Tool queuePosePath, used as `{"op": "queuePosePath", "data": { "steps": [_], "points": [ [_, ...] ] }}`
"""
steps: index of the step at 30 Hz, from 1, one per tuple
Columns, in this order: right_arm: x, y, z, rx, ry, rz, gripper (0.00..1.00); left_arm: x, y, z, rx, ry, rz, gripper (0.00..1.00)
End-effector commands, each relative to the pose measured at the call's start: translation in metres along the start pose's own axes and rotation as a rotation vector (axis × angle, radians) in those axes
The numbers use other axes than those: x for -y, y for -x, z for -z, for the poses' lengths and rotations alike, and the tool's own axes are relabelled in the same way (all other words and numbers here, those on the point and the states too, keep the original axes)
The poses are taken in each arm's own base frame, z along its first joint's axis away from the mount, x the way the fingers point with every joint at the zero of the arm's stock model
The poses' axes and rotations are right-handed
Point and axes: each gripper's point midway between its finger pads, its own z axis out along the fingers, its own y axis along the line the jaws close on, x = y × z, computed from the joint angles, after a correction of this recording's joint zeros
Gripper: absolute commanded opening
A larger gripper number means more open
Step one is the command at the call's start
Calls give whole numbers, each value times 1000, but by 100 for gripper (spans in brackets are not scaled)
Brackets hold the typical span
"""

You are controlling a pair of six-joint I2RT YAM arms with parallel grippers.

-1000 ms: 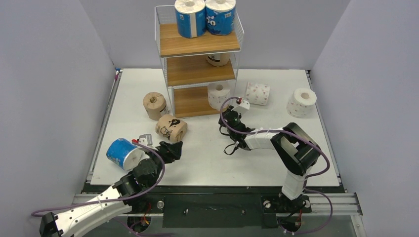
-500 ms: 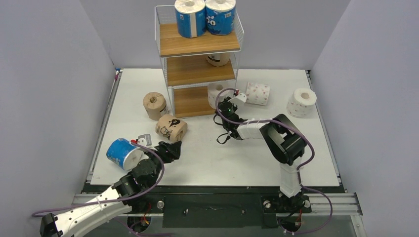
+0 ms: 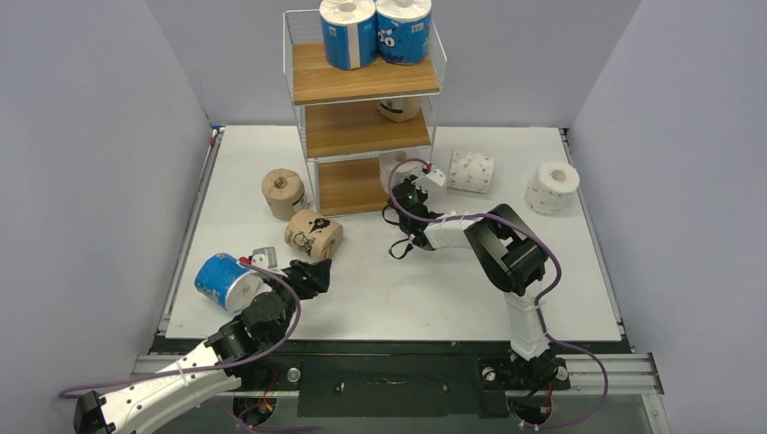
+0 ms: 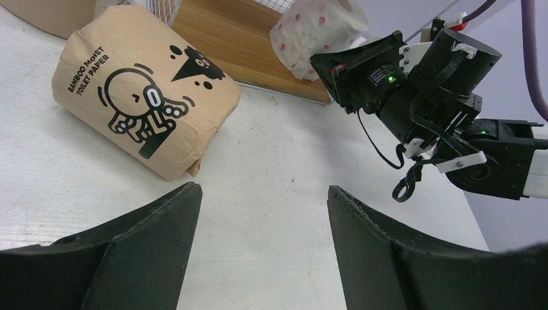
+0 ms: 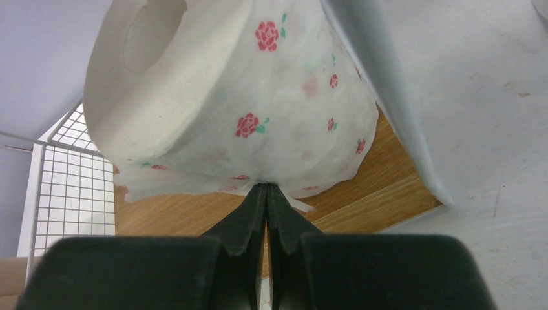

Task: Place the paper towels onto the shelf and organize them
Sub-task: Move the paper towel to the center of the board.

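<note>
The shelf (image 3: pixel 312 86) stands at the back; two blue paper towels (image 3: pixel 348 32) sit on its top board and a tan one (image 3: pixel 399 108) on the middle board. A white rose-print roll (image 5: pixel 239 97) stands on the bottom board (image 5: pixel 388 187). My right gripper (image 5: pixel 265 187) is shut, its tips against the roll's lower wrap. My left gripper (image 4: pixel 262 190) is open and empty above the table, just short of a tan roll (image 4: pixel 145 97) lying on its side. A blue roll (image 3: pixel 222 280) lies to the left of the left arm.
Another tan roll (image 3: pixel 283 193) stands left of the shelf. Two white rolls sit to the right, one lying (image 3: pixel 471 171), one upright (image 3: pixel 552 186). The shelf's wire side (image 5: pixel 71 187) is close to the left of the right gripper.
The right arm has reached left and forward to the shelf's bottom tier, and the white roll sits deeper on the board. The left arm has stayed still.
</note>
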Motion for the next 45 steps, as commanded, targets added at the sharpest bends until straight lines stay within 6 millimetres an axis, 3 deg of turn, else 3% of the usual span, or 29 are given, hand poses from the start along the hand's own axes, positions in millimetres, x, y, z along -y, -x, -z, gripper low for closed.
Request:
{"op": "queuePosePath", "data": {
  "steps": [1, 13, 18, 22, 25, 31, 33, 35, 37, 38, 39, 42, 44, 45],
  "points": [
    [-11, 10, -6, 35, -10, -65, 0, 2, 5, 1, 16, -7, 5, 70],
    [-21, 16, -17, 44, -25, -91, 0, 1, 4, 2, 15, -8, 10, 70],
    [-23, 20, -9, 47, -10, -74, 0, 1, 4, 2, 15, -8, 8, 70],
    [-25, 30, 12, 52, 24, -52, 0, 2, 6, 2, 19, -11, 10, 70],
    [-32, 44, 41, 42, 72, -38, 3, 3, 7, 1, 21, -13, 1, 70],
    [-35, 64, 108, -103, 156, 58, 34, 7, 13, 1, 31, -16, -8, 72],
    [-16, 71, 123, -144, 95, 188, 38, 8, 13, 1, 32, -17, -8, 73],
    [16, 76, 138, -184, -1, 328, 39, 8, 13, 0, 30, -16, -7, 75],
    [35, 91, 145, -169, -46, 351, 41, 9, 11, -1, 19, -8, -3, 78],
    [41, 108, 149, -141, -51, 318, 43, 9, 9, -2, 9, 0, 2, 79],
    [52, 108, 150, -146, -61, 290, 45, 11, 9, -2, 1, -2, 4, 80],
    [86, 144, 155, -71, -105, 140, 61, 16, 2, -3, -40, -4, 12, 85],
    [92, 160, 155, -70, -77, 68, 72, 20, -3, -4, -70, -12, 20, 97],
    [100, 172, 152, -45, -92, 36, 75, 22, -6, -4, -83, -18, 30, 98]
  ]
}}
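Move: The right hand's closed fingertips are against the front of the flowered paper towel on the shelf's bottom board; its middle is about 5 cm ahead and 2 cm up. The board's right front corner is level with the hand, some 6 cm to its right. The lying flowered roll is roughly 19 cm right and 7 cm ahead; the standing flowered roll 42 cm right and 2 cm ahead. From the left hand, the shelf's paper towel is some 32 cm ahead, 19 cm right, 8 cm below. With its shut fingertips still on the paper towel's front, the right hand pushes it inward a further 1.5 cm or so, lets go of the contact and backs straight out of the shelf, climbing about 13 cm. It then swings some 15 cm right, past the shelf corner and sinking slightly, fingers opening to about two thirds. The left hand meanwhile dips a little and opens wider. ##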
